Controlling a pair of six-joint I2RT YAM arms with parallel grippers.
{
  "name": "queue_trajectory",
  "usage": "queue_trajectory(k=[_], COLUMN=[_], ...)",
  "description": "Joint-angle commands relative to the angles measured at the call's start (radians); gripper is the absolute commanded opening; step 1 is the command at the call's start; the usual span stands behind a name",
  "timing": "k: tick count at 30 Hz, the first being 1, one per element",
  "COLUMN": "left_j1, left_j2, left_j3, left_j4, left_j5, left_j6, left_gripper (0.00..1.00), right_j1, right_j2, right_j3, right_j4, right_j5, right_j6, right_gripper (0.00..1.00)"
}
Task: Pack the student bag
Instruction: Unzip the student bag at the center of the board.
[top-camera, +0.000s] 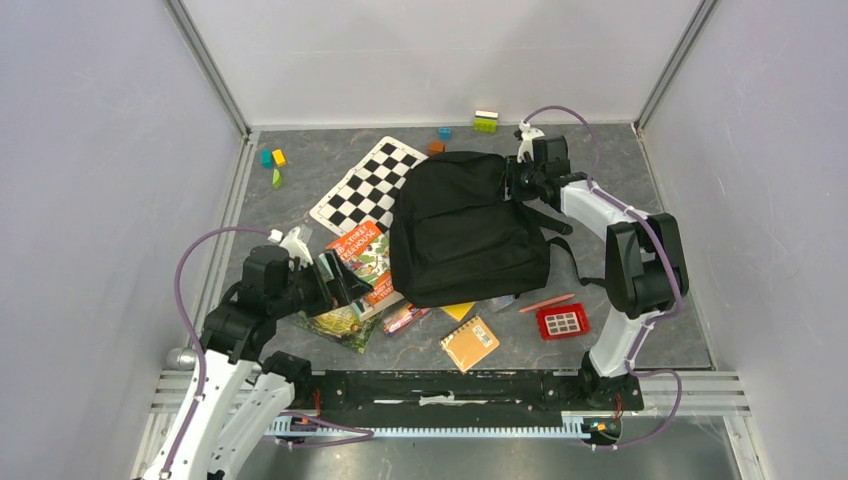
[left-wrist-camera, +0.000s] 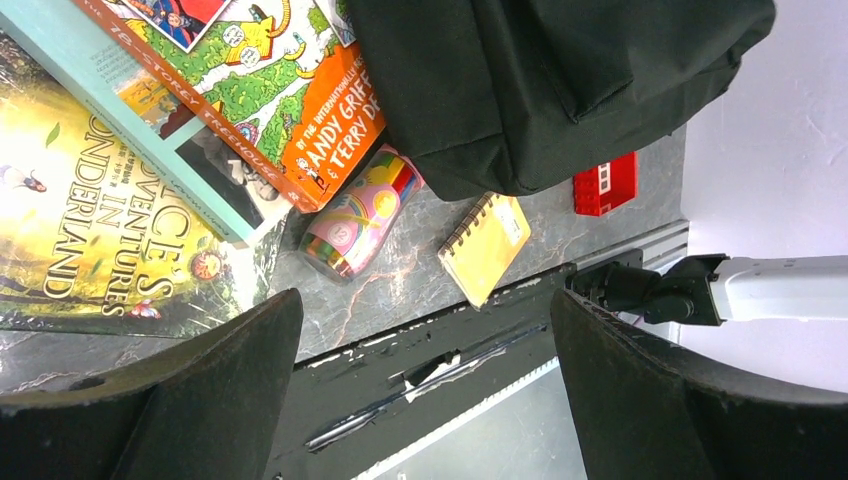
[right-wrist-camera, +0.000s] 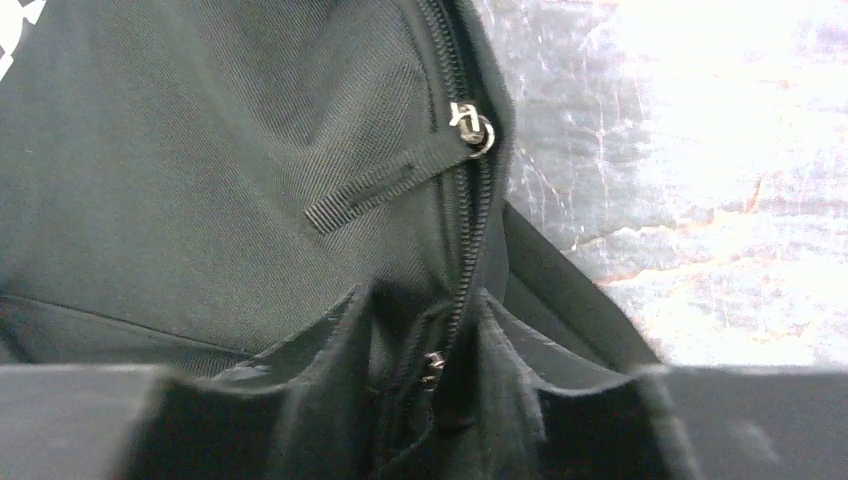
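The student bag (top-camera: 465, 230), a big black backpack, lies in the middle of the table. My right gripper (top-camera: 512, 180) is at its top right corner. In the right wrist view the gripper (right-wrist-camera: 430, 385) is shut on a bunched fold of the bag (right-wrist-camera: 200, 180) along the zip, with a small slider (right-wrist-camera: 433, 362) between the fingers and a second zip pull (right-wrist-camera: 470, 125) higher up. My left gripper (top-camera: 345, 285) hangs open over the books left of the bag. In the left wrist view the gripper (left-wrist-camera: 425, 305) holds nothing.
An orange book (top-camera: 362, 255) and an Alice in Wonderland book (top-camera: 335, 322) lie left of the bag. Along its near side lie a colourful pencil case (top-camera: 400, 318), a yellow notebook (top-camera: 470, 343), a pencil (top-camera: 547, 302) and a red box (top-camera: 562, 321). A checkerboard (top-camera: 365, 185) and small blocks (top-camera: 272, 158) lie at the back.
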Motion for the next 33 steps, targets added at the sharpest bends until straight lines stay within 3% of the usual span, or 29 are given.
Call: queue_trajectory(k=[1, 3, 4, 14, 25, 33], left_j1=[-0.001, 0.0, -0.001, -0.001, -0.001, 0.0], left_j2=[0.03, 0.021, 0.012, -0.033, 0.13, 0.154], left_j3=[0.081, 0.111, 0.127, 0.328, 0.507, 0.5], left_j4=[0.009, 0.011, 0.011, 0.039, 0.293, 0.395], left_j5=[-0.008, -0.034, -0.048, -0.08, 0.135, 0.067], left_j6=[0.048, 0.068, 0.082, 0.268, 0.321, 0.492], left_gripper=[1.0, 1.0, 1.0, 1.0, 1.0, 1.0], right_j1=[0.004, 0.004, 0.004, 0.034, 0.226, 0.318], right_j2=[-0.081, -0.121, -0.141, -0.368, -0.677, -0.71], right_j3=[0.062, 0.063, 0.069, 0.113, -0.135, -0.232], right_j4=[0.133, 0.181, 0.193, 0.383, 0.558, 0.498], right_j5=[-0.141, -0.171, -0.178, -0.408, -0.331, -0.209], right_j6=[0.005, 0.015, 0.016, 0.062, -0.11, -0.162], right_gripper=[0.2, 0.03, 0.0, 0.0, 0.0, 0.0])
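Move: The student bag's zipped far-right edge already lies between the right hand's half-shut fingers, with a zip pull about 4 cm ahead and 3 cm left. From that hand, a brown block is some 15 cm left and 8 cm farther out; the chessboard's middle is 24 cm left and 3 cm nearer, both about 9 cm lower. From the left hand that bag edge is roughly 28 cm ahead, 31 cm right and 11 cm lower. Right fingers shut on the bag's zipped edge, hauling up 30 cm and back; left hand rises 20 cm. ##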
